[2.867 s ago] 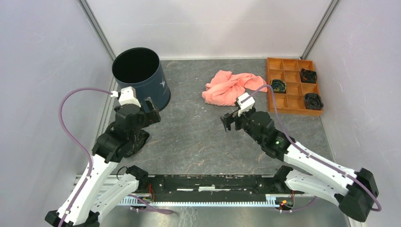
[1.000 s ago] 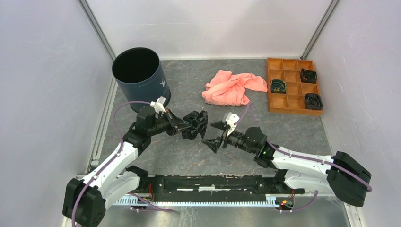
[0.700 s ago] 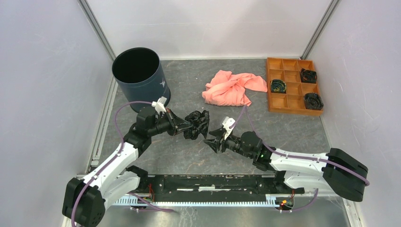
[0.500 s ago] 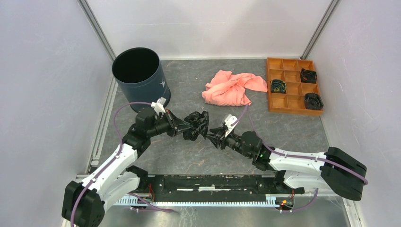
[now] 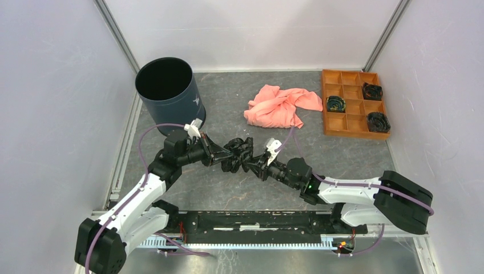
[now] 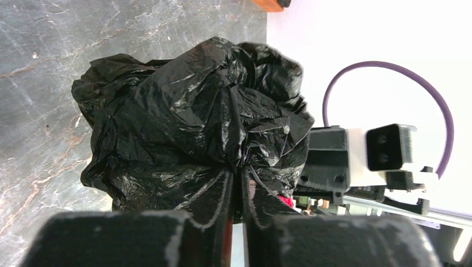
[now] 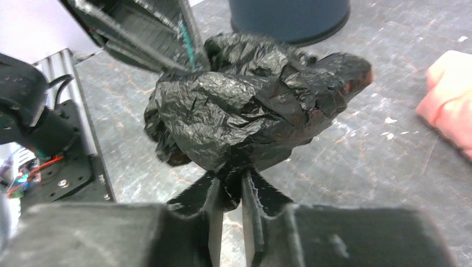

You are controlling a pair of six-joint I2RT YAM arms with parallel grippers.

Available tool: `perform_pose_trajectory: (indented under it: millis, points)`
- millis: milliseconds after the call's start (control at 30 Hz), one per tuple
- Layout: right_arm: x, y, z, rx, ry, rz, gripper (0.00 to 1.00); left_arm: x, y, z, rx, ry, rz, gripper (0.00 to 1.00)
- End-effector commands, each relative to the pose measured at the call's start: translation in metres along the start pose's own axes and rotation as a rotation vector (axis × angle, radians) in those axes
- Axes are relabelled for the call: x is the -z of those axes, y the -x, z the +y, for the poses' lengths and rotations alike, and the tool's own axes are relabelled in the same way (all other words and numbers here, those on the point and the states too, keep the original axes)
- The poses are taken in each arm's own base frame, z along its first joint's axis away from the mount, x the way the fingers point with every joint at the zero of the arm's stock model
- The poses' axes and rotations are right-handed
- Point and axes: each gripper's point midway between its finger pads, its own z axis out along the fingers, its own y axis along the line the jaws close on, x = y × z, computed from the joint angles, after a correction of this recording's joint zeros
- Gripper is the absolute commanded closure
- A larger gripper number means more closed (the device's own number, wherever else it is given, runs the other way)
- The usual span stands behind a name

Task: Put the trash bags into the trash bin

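Note:
The trash bag, a crumpled glossy black plastic wad, hangs just above the table between my two grippers. My left gripper comes in from the left and is shut on a fold of it; in the left wrist view the bag bunches right at the gripper. My right gripper comes in from the right, and its jaws pinch the wad's other side. In the right wrist view that gripper grips the bag from below. The navy trash bin stands upright at the back left with a dark inside; its base shows beyond the bag.
A salmon-pink cloth lies crumpled behind the grippers, its edge showing at right. An orange compartment tray with three black rolls sits at the back right. Grey walls enclose the table on three sides.
My right gripper slid left up to the bag and closed its wide-open jaws on it. The left gripper closed on the bag and moved right.

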Motion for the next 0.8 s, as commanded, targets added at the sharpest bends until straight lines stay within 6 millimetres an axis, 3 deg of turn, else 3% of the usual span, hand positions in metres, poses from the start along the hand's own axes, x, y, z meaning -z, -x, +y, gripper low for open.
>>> perform_pose_trajectory:
  millis: [0,33,167,300,367,467,600,767]
  points:
    - [-0.01,0.04,-0.01,-0.05,-0.088,-0.095,0.93,0.006,-0.001,-0.016,-0.09,-0.032,0.022,0.81]
    - [-0.01,0.038,-0.013,-0.074,-0.106,-0.071,1.0,0.008,0.001,-0.015,-0.112,-0.005,0.017,0.76]
    - [0.0,0.005,-0.006,-0.238,-0.03,0.182,1.0,0.018,0.017,-0.001,-0.224,0.163,-0.041,0.47]
    - [0.038,-0.033,0.011,-0.424,0.148,0.448,1.0,0.035,0.036,0.005,-0.309,0.292,-0.135,0.21]
    - [0.055,-0.037,0.02,-0.495,0.258,0.521,1.0,0.034,0.036,-0.002,-0.329,0.248,-0.138,0.13]
    - [0.065,-0.022,0.021,-0.577,0.33,0.474,1.0,0.021,0.017,-0.018,-0.321,0.08,-0.049,0.02]
    - [0.06,0.01,0.018,-0.641,0.367,0.396,1.0,0.011,-0.023,-0.045,-0.298,-0.17,0.103,0.0]
    - [0.053,0.042,0.01,-0.629,0.401,0.314,1.0,-0.01,-0.058,-0.035,-0.358,-0.103,0.146,0.0]
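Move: Between the two grippers hangs the black trash bag, its upper left part held by the left fingers, with its middle about 3 cm to the right and 3 cm below, level fore and aft. The trash bin stands some 23 cm ahead of and 18 cm left of the left hand. From the right hand the bag's middle lies about 4 cm ahead and 3 cm left, at its height; the pink cloth lies some 30 cm ahead, 11 cm right. Finishing its pinch on the near right edge of the bag, the right hand draws it about 5 cm right and 3 cm back, dipping on the way and coming up again, while the wrist rolls some 40 degrees. The left fingers open wide and let go, that hand first lifting slightly leftward, then sinking and sweeping back and to the right. ##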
